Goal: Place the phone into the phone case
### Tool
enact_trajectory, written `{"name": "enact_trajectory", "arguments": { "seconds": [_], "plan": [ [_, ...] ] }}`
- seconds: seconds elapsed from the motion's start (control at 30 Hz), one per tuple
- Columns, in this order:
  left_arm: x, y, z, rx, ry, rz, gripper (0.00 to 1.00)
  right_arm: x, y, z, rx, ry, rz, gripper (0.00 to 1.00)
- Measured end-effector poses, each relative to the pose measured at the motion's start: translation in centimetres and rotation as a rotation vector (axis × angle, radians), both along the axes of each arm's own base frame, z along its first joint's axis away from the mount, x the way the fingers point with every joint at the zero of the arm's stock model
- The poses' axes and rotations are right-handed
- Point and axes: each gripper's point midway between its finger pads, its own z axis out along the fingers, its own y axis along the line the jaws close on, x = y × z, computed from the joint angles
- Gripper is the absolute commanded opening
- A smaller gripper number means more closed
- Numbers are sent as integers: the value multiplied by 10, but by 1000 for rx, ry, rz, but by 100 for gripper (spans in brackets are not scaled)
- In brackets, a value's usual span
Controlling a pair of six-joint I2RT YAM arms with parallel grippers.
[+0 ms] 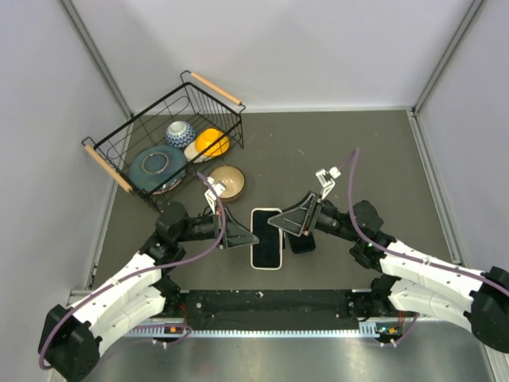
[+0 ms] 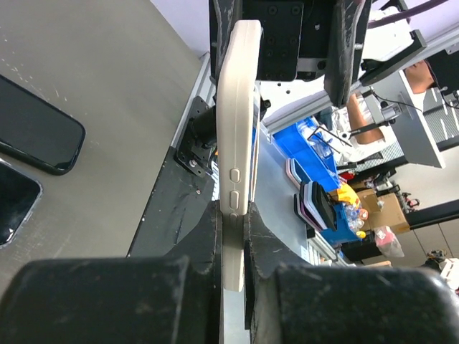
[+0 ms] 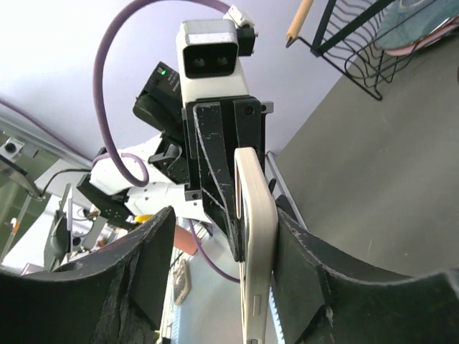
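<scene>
The cream phone case [image 1: 267, 237] is held level above the table centre, and the dark face of the phone [image 1: 268, 236] shows inside its rim. My left gripper [image 1: 242, 237] is shut on the case's left edge. The left wrist view shows the case [image 2: 237, 107] edge-on, pinched between both fingers of that gripper [image 2: 234, 215]. My right gripper [image 1: 285, 225] is at the case's right edge. In the right wrist view its jaws [image 3: 224, 229] stand open: the case [image 3: 258, 215] lies against the right finger [image 3: 308, 265], and the left finger [image 3: 136, 265] is well apart.
A black phone [image 1: 302, 241] lies on the table below the right gripper; the left wrist view shows two dark phones [image 2: 36, 132] [image 2: 11, 201] on the mat. A wire basket [image 1: 127, 135] holding dishes stands at the back left, with a tan bowl [image 1: 227, 181] beside it.
</scene>
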Motion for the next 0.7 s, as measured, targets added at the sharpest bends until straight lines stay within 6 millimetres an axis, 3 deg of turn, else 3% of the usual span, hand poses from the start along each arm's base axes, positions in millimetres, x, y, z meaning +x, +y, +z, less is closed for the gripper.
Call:
{"name": "enact_trajectory", "arguments": {
  "seconds": [0.17, 0.3, 0.33, 0.43, 0.63, 0.7],
  "plan": [
    [-4, 0, 3, -7, -18, -11, 0, 2, -11, 7, -4, -18, -58, 34],
    [-5, 1, 3, -10, -23, -11, 0, 5, -13, 2, -30, -23, -80, 29],
    [-5, 1, 1, -7, -17, -11, 0, 5, -13, -1, -39, -23, -81, 18],
    [-6, 1, -2, -1, -6, -14, 0, 7, -12, -9, -69, -22, -83, 0],
    [-1, 3, -17, 70, 33, 21, 0, 12, -10, -25, -136, -17, -91, 0],
    [1, 4, -19, 94, 38, 34, 0, 15, -8, -27, -156, -12, -92, 13]
  ]
}}
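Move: The left hand already pinches the left edge of the phone in its beige case; its middle is about 4 cm to the right, level ahead and in height. The open right fingers straddle the far end, the middle some 5 cm back, 2 cm left and 2 cm below. From the left hand, two dark phones lie on the table about 15 cm ahead and 20 cm below, 8 and 17 cm to the right. Right fingers close on the cased phone's far end as both hands, left still pinching, sink about 2–3 cm. ##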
